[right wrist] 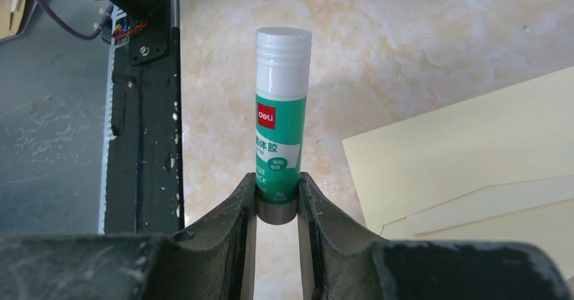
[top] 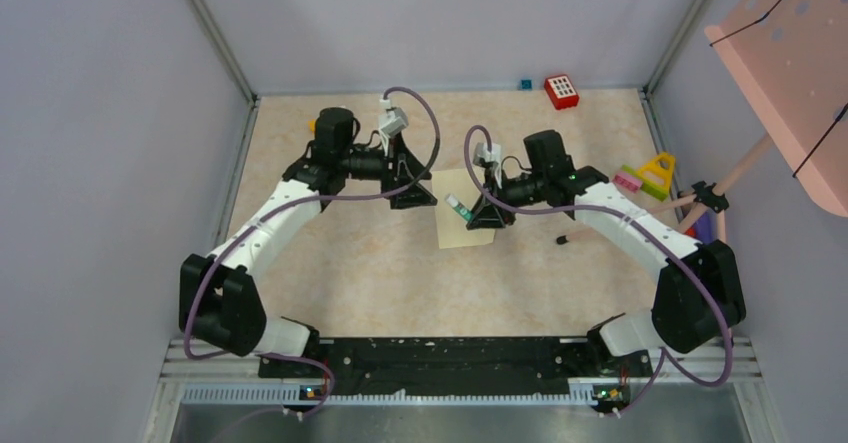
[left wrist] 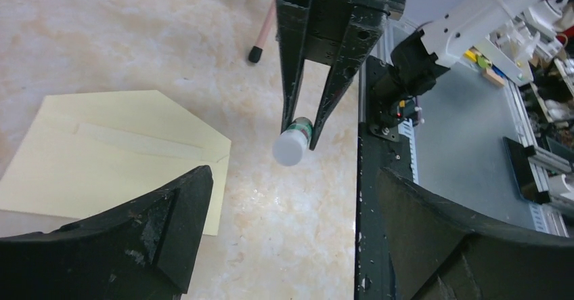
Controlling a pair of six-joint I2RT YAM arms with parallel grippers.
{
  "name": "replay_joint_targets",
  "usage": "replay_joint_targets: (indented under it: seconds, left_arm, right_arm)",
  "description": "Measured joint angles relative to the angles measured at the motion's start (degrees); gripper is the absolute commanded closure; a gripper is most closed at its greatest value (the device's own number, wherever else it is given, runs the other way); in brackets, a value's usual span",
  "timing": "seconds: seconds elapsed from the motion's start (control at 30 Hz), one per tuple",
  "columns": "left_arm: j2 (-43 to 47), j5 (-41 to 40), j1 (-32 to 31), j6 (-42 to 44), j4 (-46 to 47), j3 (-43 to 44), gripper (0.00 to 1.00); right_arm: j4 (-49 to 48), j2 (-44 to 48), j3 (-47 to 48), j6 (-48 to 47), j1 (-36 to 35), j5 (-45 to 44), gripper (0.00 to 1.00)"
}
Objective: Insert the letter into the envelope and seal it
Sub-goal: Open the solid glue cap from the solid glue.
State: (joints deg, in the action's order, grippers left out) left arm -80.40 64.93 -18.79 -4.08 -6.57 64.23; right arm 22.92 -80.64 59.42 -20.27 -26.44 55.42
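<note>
The pale cream-yellow envelope (top: pixel 465 231) lies flat on the table's middle, its pointed flap open (left wrist: pixel 115 154), and it also fills the right of the right wrist view (right wrist: pixel 474 158). My right gripper (right wrist: pixel 278 198) is shut on the base of a green glue stick (right wrist: pixel 280 124) with a white cap. It holds the stick well above the envelope. My left gripper (left wrist: pixel 291 225) is wide open with nothing between its fingers, just left of the envelope (top: pixel 420 181), facing the glue stick's cap (left wrist: pixel 290 148). No separate letter shows in any view.
A red block (top: pixel 561 91) and a small blue cube (top: pixel 525 84) sit at the back wall. Pink and yellow-green toys (top: pixel 645 176) and a pink perforated board (top: pixel 790 63) on a stand are at the right. A small black piece (top: pixel 562 239) lies right of the envelope.
</note>
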Motion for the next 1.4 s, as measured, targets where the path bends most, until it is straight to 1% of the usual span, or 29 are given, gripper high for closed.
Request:
replay_joint_targets:
  seconds: [0.07, 0.23, 0.27, 0.33, 0.4, 0.63, 0.97, 1.07, 1.17, 1.2, 1.27, 1.4]
  left_arm:
    - [-0.5, 0.0, -1.8, 3.0, -3.3, 0.8, 0.13]
    - [-3.8, 0.0, -4.2, 9.3, -11.1, 3.6, 0.16]
    - [-4.2, -0.1, -4.4, 10.0, -11.9, 3.7, 0.18]
    - [-5.0, -0.4, -5.0, 11.3, -13.7, 3.8, 0.27]
    - [-5.7, -0.5, -5.6, 12.2, -15.1, 4.0, 0.28]
    - [-6.8, -0.3, -7.3, 13.3, -17.2, 4.8, 0.31]
    - [-7.6, -0.3, -8.1, 13.9, -18.1, 5.1, 0.49]
    - [-7.6, -0.3, -8.3, 14.4, -18.4, 5.1, 0.58]
    - [-7.6, -0.4, -8.5, 14.8, -18.6, 5.1, 0.61]
    - [-7.6, -0.5, -8.5, 14.8, -18.6, 5.1, 0.63]
    - [-7.6, -0.9, -8.6, 14.9, -18.7, 5.1, 0.70]
    - [-7.6, -1.6, -8.6, 15.2, -18.8, 5.2, 0.89]
  right_arm:
    - [1.9, 0.0, 0.0, -2.0, -0.2, -0.1, 0.91]
    - [4.9, 0.0, 0.2, -5.4, -0.7, -0.3, 0.91]
    - [5.1, 0.0, 0.3, -5.8, -0.8, -0.4, 0.91]
    - [5.4, 0.0, 0.4, -6.6, -0.9, -0.4, 0.91]
    - [5.7, 0.0, 0.4, -7.1, -1.1, -0.6, 0.91]
    - [6.1, -0.2, 0.4, -8.1, -2.1, -1.0, 0.91]
    - [6.9, -0.9, 0.4, -8.3, -2.8, -1.7, 0.91]
    - [7.0, -0.9, 0.7, -8.3, -2.8, -1.8, 0.92]
    - [7.1, -0.9, 0.7, -8.5, -2.8, -1.9, 0.91]
    - [7.1, -0.9, 0.7, -8.5, -2.8, -1.8, 0.91]
    - [7.1, -0.9, 0.7, -8.7, -2.8, -1.8, 0.91]
    - [7.2, -0.9, 0.7, -8.7, -2.9, -1.9, 0.91]
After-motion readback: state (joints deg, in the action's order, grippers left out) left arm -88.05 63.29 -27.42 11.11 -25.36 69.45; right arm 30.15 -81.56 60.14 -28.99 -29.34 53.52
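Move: The white cap of the glue stick is about 4 cm to the left hand's right, 2 cm back and 4 cm below. The right fingertips gripping the stick's lower end lie about 6 cm back, 8 cm right and 9 cm below the left hand; the envelope lies 2 cm back, 6 cm right and some 24 cm below. From the right hand, the cap is about 4 cm ahead, 4 cm left and 5 cm above. The left fingers close from wide open and pinch the glue stick's white cap from both sides, after the hand has come down about 5 cm, back and to the right, most of it early, turning some 10 degrees clockwise. The right hand keeps its grip on the lower end, easing back and down about 2 cm each before holding nearly still. ##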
